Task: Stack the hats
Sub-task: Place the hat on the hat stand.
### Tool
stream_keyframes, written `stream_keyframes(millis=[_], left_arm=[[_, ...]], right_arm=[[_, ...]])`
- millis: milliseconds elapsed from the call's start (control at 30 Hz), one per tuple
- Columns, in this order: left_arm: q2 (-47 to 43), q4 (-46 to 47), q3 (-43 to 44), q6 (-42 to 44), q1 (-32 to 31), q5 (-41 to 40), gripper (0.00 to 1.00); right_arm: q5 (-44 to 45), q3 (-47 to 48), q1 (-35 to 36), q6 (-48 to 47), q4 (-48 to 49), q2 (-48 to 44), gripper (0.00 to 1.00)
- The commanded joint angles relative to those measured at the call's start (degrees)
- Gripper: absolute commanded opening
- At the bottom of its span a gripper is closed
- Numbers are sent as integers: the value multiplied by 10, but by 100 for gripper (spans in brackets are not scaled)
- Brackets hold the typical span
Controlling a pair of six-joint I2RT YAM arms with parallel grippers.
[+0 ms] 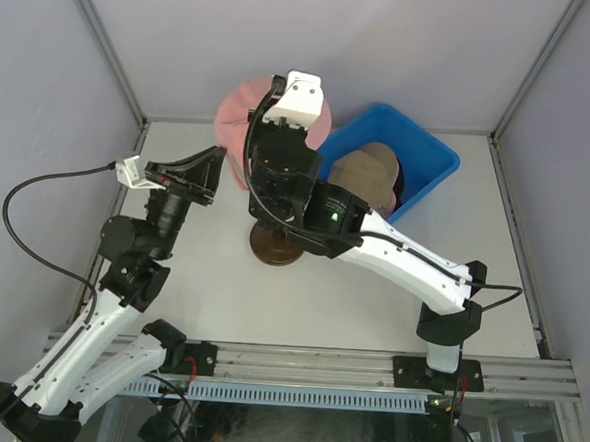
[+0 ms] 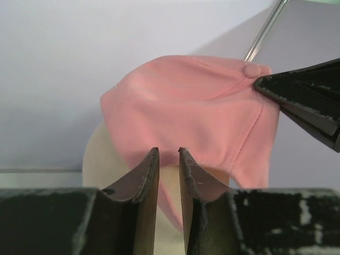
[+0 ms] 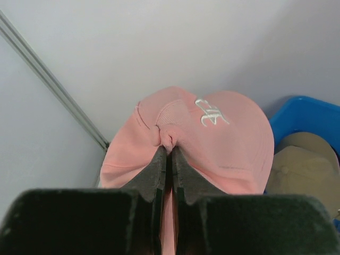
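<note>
A pink hat with a white embroidered logo sits on top of the beige mannequin head at the back of the table. My right gripper is shut on a small fold of the pink hat's crown. From the left, my left gripper reaches toward the pink hat's lower edge. Its jaws stand a narrow gap apart, and pink fabric shows between them. In the left wrist view a right fingertip shows by the crown button. A tan hat lies in the bin, with a black hat partly hidden beneath it.
A blue plastic bin stands tilted at the back right against the wall corner. The mannequin's brown base stands mid-table under my right arm. Grey walls with metal frame posts close in the back and both sides.
</note>
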Motion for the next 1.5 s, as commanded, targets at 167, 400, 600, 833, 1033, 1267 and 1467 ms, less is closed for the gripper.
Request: stream_keyframes(millis=[167, 400, 600, 833, 1033, 1267, 1467], left_arm=[[9, 11, 37, -6, 30, 21, 26], [21, 6, 40, -17, 43, 17, 45], [51, 5, 49, -28, 51, 26, 47], [72, 5, 49, -44, 61, 25, 48], [78, 4, 50, -48, 70, 24, 48], [78, -4, 49, -49, 78, 19, 49], [83, -5, 52, -53, 80, 20, 50]], right_arm=[[-12, -24, 2, 38, -19, -28, 0], [-27, -26, -6, 63, -55, -24, 0], [-43, -40, -13, 84, -87, -32, 13], [-53, -88, -14, 88, -87, -63, 34], [-57, -127, -11, 85, -81, -95, 51], [-67, -243, -6, 68, -5, -190, 55], [-105, -347, -19, 82, 51, -272, 55]])
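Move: The right hand holds the pink hat pinched by its crown, close to the button. The head of the hat stand is about 6 cm ahead of that hand, 1 cm to its left and 9 cm below, and the beige hat in the blue bin some 20 cm ahead, 21 cm to the right and 35 cm down. From the left hand's nearly shut fingers the pink hat's middle lies about 7 cm ahead, 8 cm right and 4 cm higher, the head as far ahead and right but 1 cm lower. The right hand lowers the pinched crown of the pink hat about 5 cm onto the head, easing slightly left, and partway down its fingers start to open and let go of the cloth; then it backs away to the right by some 6 cm, drawing back a little. Meanwhile the left hand pushes about 5 cm forward and 3 cm down towards the hat's near left edge, its wrist tipping slightly down and its fingers spreading to about half open, one fingertip ending against the lower rim. ##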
